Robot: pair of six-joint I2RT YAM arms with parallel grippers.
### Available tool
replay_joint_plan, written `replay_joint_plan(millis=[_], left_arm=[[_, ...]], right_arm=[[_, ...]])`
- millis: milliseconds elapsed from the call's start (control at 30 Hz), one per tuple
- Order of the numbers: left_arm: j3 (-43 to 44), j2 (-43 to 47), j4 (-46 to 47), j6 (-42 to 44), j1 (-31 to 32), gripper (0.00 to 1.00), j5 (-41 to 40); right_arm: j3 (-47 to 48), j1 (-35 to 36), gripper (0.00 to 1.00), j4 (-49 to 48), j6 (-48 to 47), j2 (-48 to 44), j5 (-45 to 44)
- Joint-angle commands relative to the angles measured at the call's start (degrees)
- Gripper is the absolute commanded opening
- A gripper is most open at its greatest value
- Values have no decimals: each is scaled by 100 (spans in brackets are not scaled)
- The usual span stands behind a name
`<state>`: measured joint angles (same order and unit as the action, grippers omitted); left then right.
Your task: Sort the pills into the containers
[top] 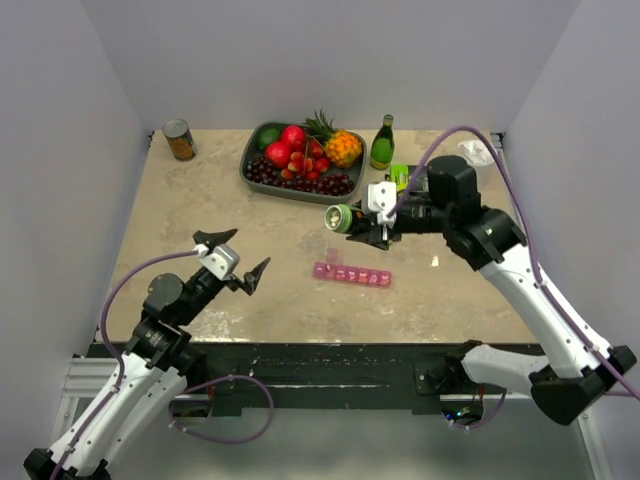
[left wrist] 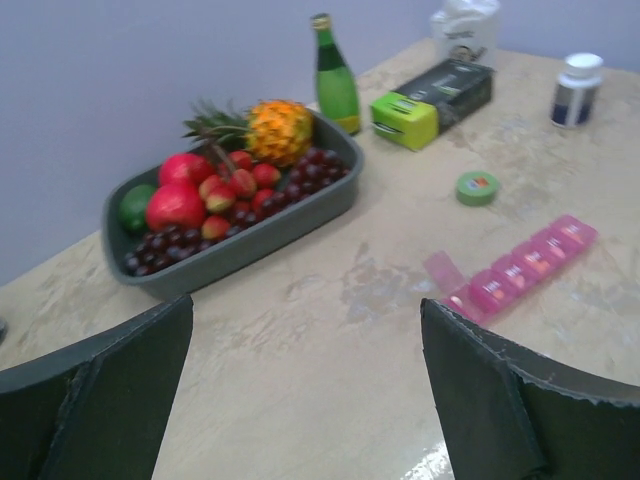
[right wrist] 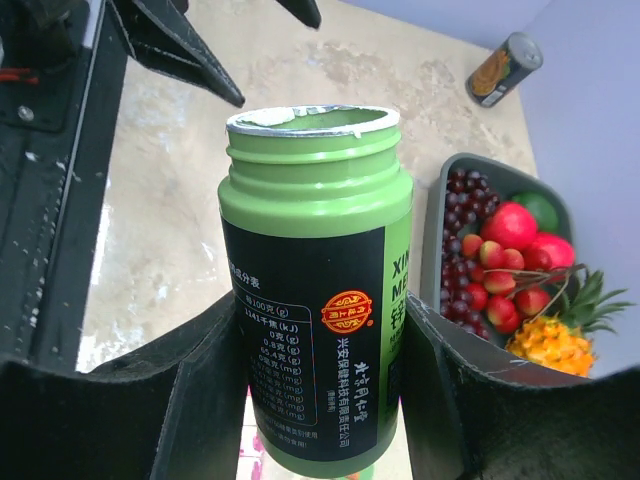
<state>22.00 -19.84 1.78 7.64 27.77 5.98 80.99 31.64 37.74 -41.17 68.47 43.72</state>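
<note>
The pink translucent pill organizer (top: 352, 274) lies flat at the table's middle. In the left wrist view (left wrist: 525, 262) its second lid from the left stands open. My right gripper (top: 370, 224) is shut on an uncapped green pill bottle (top: 340, 217) and holds it sideways above the table, just beyond the organizer, mouth pointing left. In the right wrist view the bottle (right wrist: 315, 300) sits between the fingers (right wrist: 480, 400), a torn foil rim at its mouth. My left gripper (top: 240, 262) is open and empty, left of the organizer. No loose pills show.
A grey fruit tray (top: 262, 178) stands at the back, also in the left wrist view (left wrist: 330, 205). Beside it are a green glass bottle (top: 382, 142) and a green-black box (left wrist: 430, 105). A green cap (left wrist: 477, 187) and a white bottle (left wrist: 577, 90) lie near. A can (top: 179, 139) stands back left.
</note>
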Motion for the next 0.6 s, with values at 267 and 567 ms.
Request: replay_joint_plan(millis=[267,567], left_arm=[[-162,-1662,973,2126,27,95,3374],[831,-4202,209,4140,1098,94,2813]], right_arm=[[-2965,-52,0,-4187,187,-1511,190],[-4072,-1053,0,-4142,1136,-2600,698]])
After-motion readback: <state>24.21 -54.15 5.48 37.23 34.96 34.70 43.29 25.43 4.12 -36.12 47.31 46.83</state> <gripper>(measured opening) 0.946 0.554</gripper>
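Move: The left hand is empty and open. The pill box's middle lies about 24 cm to its right, 5 cm ahead and 23 cm below; the green cap is roughly 12 cm farther out than the box and 10 cm farther right. The green bottle, held in the right hand, hangs about 24 cm to the left hand's right, level ahead and some 10 cm higher. From the right hand the pill box is 4 cm ahead, 1 cm right and about 32 cm below. Swinging down and to the right by about 15 cm in all, the left hand heads for the pill box, fingers staying wide open and touching nothing. Its wrist turns some 40 degrees clockwise and dips the fingertips, which end pointing rightward and down. Meanwhile the right hand keeps its grip on the green bottle, sinks about 6 cm above the box, then drifts a few centimetres right, tilting slightly. ##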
